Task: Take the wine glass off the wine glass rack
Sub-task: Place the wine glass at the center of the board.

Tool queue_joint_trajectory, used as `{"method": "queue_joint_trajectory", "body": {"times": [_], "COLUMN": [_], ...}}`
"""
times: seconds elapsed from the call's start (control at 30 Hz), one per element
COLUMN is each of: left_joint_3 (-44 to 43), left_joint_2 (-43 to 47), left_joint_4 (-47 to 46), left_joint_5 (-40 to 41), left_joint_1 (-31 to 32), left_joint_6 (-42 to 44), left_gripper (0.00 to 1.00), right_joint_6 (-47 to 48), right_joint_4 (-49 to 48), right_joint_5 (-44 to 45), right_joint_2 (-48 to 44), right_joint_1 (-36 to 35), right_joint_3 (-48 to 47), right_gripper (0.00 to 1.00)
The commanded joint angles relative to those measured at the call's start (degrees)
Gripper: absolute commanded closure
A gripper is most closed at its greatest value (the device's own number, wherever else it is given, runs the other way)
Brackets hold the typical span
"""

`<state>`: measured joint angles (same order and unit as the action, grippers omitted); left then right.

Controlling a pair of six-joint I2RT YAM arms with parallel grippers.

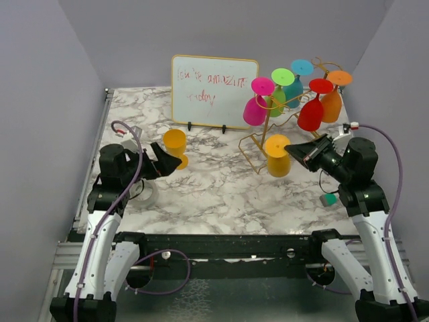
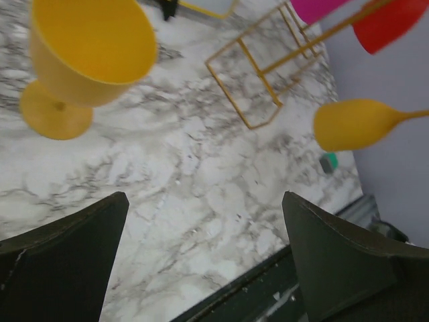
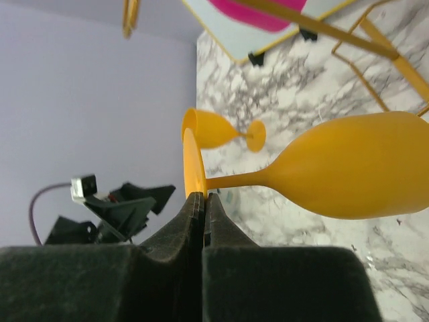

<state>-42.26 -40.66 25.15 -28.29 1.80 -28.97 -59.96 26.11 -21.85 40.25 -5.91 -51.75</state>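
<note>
The gold wire wine glass rack (image 1: 263,137) stands at the back right of the marble table, with several coloured glasses hanging upside down from its rails. A yellow wine glass (image 1: 278,163) hangs upside down in front of the rack's base. My right gripper (image 1: 293,148) is shut on the rim of that glass's foot. In the right wrist view the pads (image 3: 194,208) pinch the foot and the bowl (image 3: 355,171) points away to the right. A second yellow glass (image 1: 174,142) stands upright on the table at the left. My left gripper (image 1: 173,163) is open just in front of it, holding nothing.
A white dry-erase board (image 1: 214,90) with red writing stands at the back centre. A small teal object (image 1: 328,198) lies near the right arm. Grey walls close in the table on both sides. The rack's rectangular base (image 2: 258,80) lies beyond the left gripper.
</note>
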Motion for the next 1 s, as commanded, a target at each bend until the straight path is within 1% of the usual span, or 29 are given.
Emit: {"method": "queue_joint_trajectory", "body": {"times": [0.0, 0.1, 0.2, 0.33, 0.4, 0.6, 0.67, 0.73, 0.83, 0.97], "left_joint_3": [1.7, 3.6, 5.0, 8.2, 8.4, 6.4, 4.7, 2.7, 0.6, 0.1], "left_joint_2": [1.1, 0.2, 0.6, -1.0, -3.0, -10.8, -14.5, -17.6, -20.5, -22.1], "left_joint_4": [-6.2, -11.3, -15.6, -27.9, -31.5, -38.6, -39.2, -39.6, -40.4, -43.5], "left_joint_5": [-12.5, -15.2, -13.1, -12.6, -10.3, -2.0, 0.5, 2.3, 5.7, 8.3], "left_joint_1": [7.1, 12.3, 17.6, 23.4, 27.5, 41.6, 46.1, 50.0, 53.9, 55.3], "left_joint_6": [-4.0, -7.9, -11.4, -19.8, -21.7, -21.6, -20.1, -18.7, -17.2, -18.2], "left_gripper": [0.01, 0.02, 0.04, 0.11, 0.14, 0.21, 0.25, 0.26, 0.26, 0.29], "right_joint_6": [8.2, 11.0, 14.4, 16.9, 17.6, 19.8, 19.7, 19.5, 21.0, 23.1], "right_joint_4": [-4.3, -6.8, -6.9, -8.6, -9.5, -9.3, -9.8, -9.7, -7.7, -5.9], "right_joint_5": [-17.3, -24.2, -28.2, -33.4, -35.3, -37.8, -38.2, -38.7, -40.2, -42.1], "right_joint_2": [-0.9, -0.9, -0.2, 0.6, 1.2, 0.9, 0.4, -0.2, -0.5, -1.1], "right_joint_1": [0.2, 0.2, 0.2, 0.1, -0.3, -2.0, -2.4, -2.6, -2.8, -2.9], "right_joint_3": [3.6, 5.9, 6.0, 6.7, 7.2, 7.4, 7.8, 8.1, 7.9, 7.8], "right_gripper": [0.99, 0.99, 0.99, 0.99, 0.99, 0.99, 0.99, 0.99, 0.99, 0.99]}}
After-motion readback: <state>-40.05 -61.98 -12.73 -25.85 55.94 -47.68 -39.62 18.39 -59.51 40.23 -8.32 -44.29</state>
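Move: The right gripper already holds the orange wine glass by its foot, clear of the rack, the bowl hanging roughly 9 cm below. From the left hand the glass's middle is some 36 cm to the right and nearly level with it. The other wine glass stands about 15 cm ahead of the left hand, the tape roll 11 cm to its left on the table. From the right hand, the left gripper is about 38 cm left and 8 lower, the rack 18 cm ahead. The left hand sweeps about 25 cm to the right and 13 back towards the hanging glass, away from the standing one, turning some 45 degrees clockwise with a slight roll so that its fingers point right, and narrowing by about a quarter without closing on anything. Meanwhile the right hand keeps its pinch on the foot and brings the glass back and left, away from the rack and towards the left gripper, sinking slightly at first while its wrist swings counter-clockwise and tips up a little. ##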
